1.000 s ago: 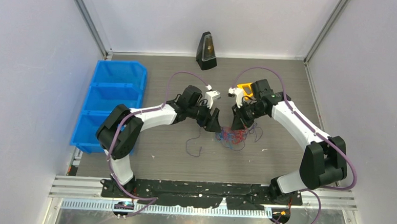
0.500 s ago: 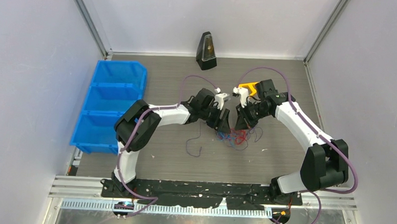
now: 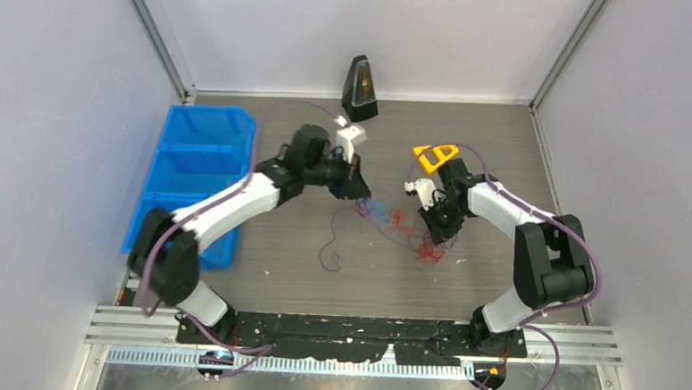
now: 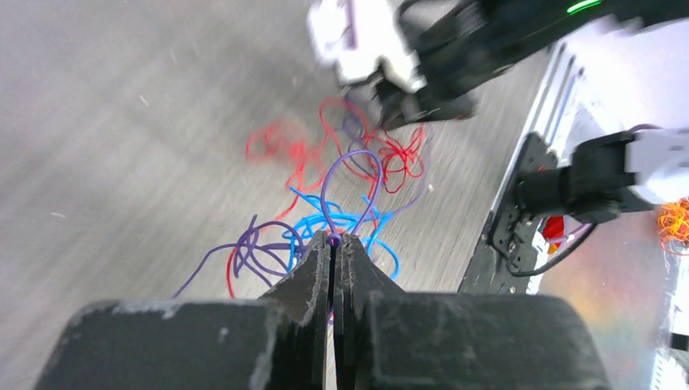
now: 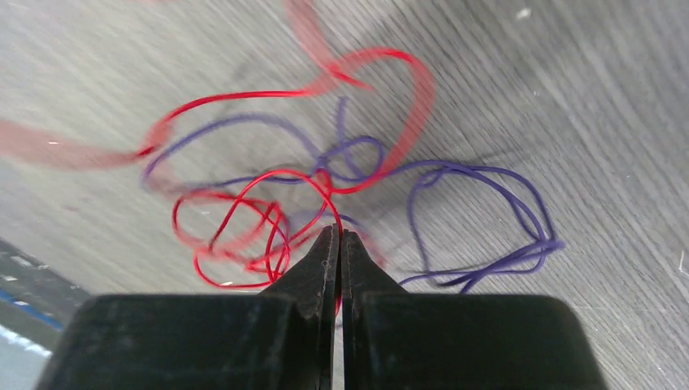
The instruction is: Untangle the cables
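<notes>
The cables (image 3: 395, 223) are thin red, blue and purple wires, spread in a loose tangle on the table between my two grippers. My left gripper (image 3: 361, 196) is shut on a purple cable (image 4: 335, 238) at its fingertips. Blue loops (image 4: 345, 221) and red loops (image 4: 325, 146) trail away beyond it. At the tangle's right end, a red cable (image 5: 268, 213) runs into the tips of my shut right gripper (image 5: 339, 233), also seen from above (image 3: 437, 234). Purple loops (image 5: 487, 191) lie on the table to that gripper's right. One purple strand (image 3: 329, 252) trails toward the front.
A blue bin with compartments (image 3: 192, 169) stands along the left side. A black pyramid-shaped object (image 3: 360, 88) sits at the back wall. An orange piece (image 3: 436, 155) lies behind the right arm. Walls close the table on three sides.
My left gripper has shut on the purple cable and pulled it back and to the left. The right gripper has shifted forward and right, so the tangle is now drawn out between them.
</notes>
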Controlling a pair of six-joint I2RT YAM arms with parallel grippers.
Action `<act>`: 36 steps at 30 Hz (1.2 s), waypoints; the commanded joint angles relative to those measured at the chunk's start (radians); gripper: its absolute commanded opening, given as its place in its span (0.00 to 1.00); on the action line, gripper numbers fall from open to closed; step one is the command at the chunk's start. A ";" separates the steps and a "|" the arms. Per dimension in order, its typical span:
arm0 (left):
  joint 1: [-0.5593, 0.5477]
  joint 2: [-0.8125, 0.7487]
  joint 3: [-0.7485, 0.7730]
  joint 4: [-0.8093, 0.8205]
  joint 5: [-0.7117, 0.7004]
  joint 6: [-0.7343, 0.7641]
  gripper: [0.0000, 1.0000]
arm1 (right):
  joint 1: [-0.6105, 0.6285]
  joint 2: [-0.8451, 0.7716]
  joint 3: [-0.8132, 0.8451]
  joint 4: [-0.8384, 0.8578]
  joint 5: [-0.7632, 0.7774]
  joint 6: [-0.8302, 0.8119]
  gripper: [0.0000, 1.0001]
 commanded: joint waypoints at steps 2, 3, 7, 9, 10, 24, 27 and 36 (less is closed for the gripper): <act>0.089 -0.273 0.060 -0.141 0.075 0.115 0.00 | -0.005 0.065 -0.020 0.072 0.169 -0.071 0.05; 0.110 -0.305 0.074 -0.171 0.081 0.120 0.00 | -0.005 0.075 -0.026 0.075 0.178 -0.080 0.06; 0.204 -0.393 0.189 -0.275 0.119 0.142 0.00 | -0.006 0.086 -0.047 0.102 0.223 -0.108 0.05; 0.234 -0.426 0.231 -0.298 0.128 0.148 0.00 | -0.008 0.094 -0.052 0.105 0.231 -0.117 0.05; 0.237 -0.441 0.245 -0.312 0.135 0.159 0.00 | -0.008 0.095 -0.050 0.101 0.222 -0.118 0.06; 0.194 -0.467 0.125 -0.198 0.228 -0.003 0.00 | 0.000 -0.185 0.366 -0.032 -0.409 0.175 0.98; 0.194 -0.473 0.113 -0.134 0.227 -0.075 0.00 | 0.044 -0.259 0.319 0.205 -0.526 0.323 1.00; 0.215 -0.450 0.074 0.066 0.204 -0.395 0.00 | 0.185 -0.269 0.287 0.647 -0.540 0.642 0.95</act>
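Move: My right hand still grips a red strand, with its red-and-purple bunch about 2 cm left and 3 cm below it. The blue tangle hangs some 15 cm left of my right hand, 5 cm ahead and 4 cm higher; the purple loop pinched in my left hand is about 18 cm left, 4 cm ahead and 11 cm up. From my left hand the blue tangle is roughly 4 cm right, 1 cm ahead and 7 cm down. I keep the purple loop pinched and raise my left hand about 20 cm, swinging left and then slightly back, fingers tipping up towards level. My right hand first sinks 2–3 cm, drifting right, and opens wide to let go of the red strand, then climbs nearly 30 cm and sweeps left towards the purple loop, its fingers turning from down to leftward. ##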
